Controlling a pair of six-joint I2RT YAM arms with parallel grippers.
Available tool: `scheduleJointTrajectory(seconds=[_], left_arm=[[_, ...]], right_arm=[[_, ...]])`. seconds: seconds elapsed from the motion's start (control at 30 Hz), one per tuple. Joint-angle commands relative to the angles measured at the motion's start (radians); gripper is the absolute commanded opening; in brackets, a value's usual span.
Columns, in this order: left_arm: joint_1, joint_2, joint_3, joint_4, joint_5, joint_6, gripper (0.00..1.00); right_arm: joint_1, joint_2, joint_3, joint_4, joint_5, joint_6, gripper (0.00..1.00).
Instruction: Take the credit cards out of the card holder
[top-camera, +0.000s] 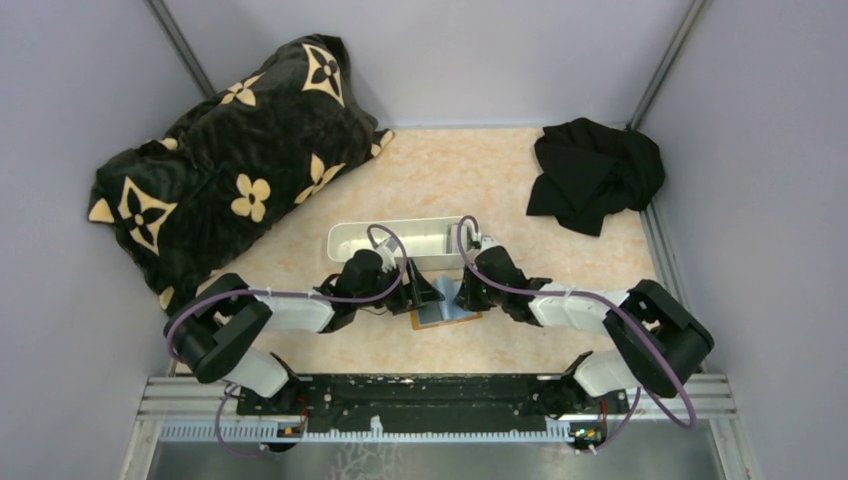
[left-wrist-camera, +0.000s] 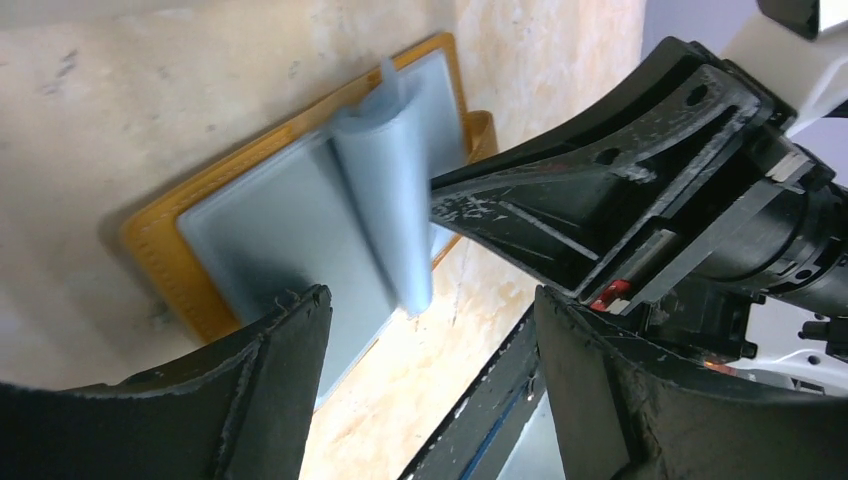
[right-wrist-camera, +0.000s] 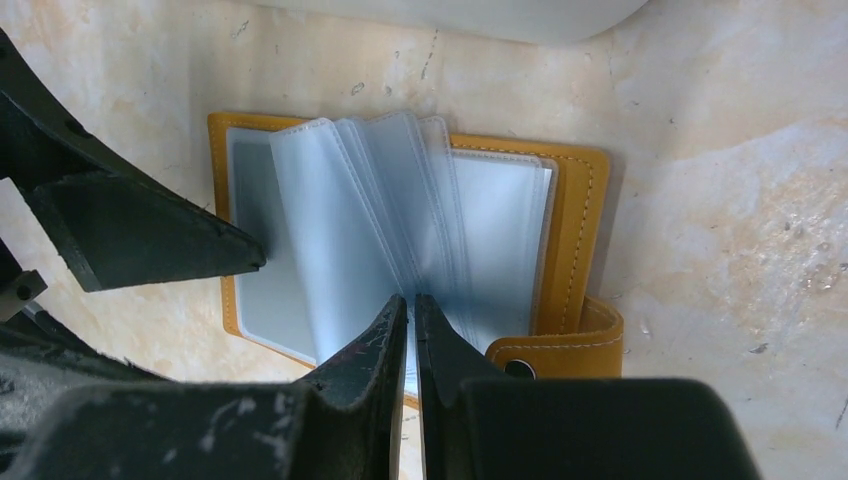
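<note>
The orange-tan card holder lies open on the table between both grippers. Its clear grey-blue sleeves stand fanned up from the spine. My right gripper is shut on the free right edge of the sleeves and holds them raised. My left gripper is open. One of its fingers rests with its tip on the holder's left inner panel. The snap strap sticks out at the holder's right. I can make out no credit cards; any are hidden in the sleeves.
A long white tray stands just behind the holder. A black patterned pillow fills the back left and a black cloth lies at the back right. The arms' base rail runs along the near edge.
</note>
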Motion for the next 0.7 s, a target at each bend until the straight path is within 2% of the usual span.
scheduleJointTrajectory(seconds=[0.0,0.37,0.47,0.67], left_arm=[[-0.018,0.020,0.054,0.039,0.024,0.013,0.81],[-0.018,-0.105,0.024,-0.091,-0.040,0.058,0.81],[-0.018,-0.130,-0.007,-0.111,-0.062,0.060,0.81],[-0.018,-0.120,-0.055,-0.098,-0.079,0.040,0.81]], right_arm=[[0.006,-0.002,-0.045,-0.119,0.010,-0.011,0.09],[0.006,-0.244,0.091,-0.368,0.095,-0.061,0.09],[0.006,-0.252,0.123,-0.380,0.089,-0.071,0.08],[0.004,-0.161,0.118,-0.308,0.080,-0.078,0.09]])
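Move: The card holder lies open under both hands. Its middle is about 2 cm left, 1 cm ahead and 1 cm below the shut right fingertips, which are at its clear pages. From there the clasp flap is some 5 cm right and 2 cm back, and the white box about 11 cm left and 10 cm ahead. From the open left hand, the holder's middle is roughly 4 cm right, 1 cm back and 5 cm below. Shut right fingers draw back-right about 4 cm off the pages, then rise 4 cm; left hand lifts, then dips. ##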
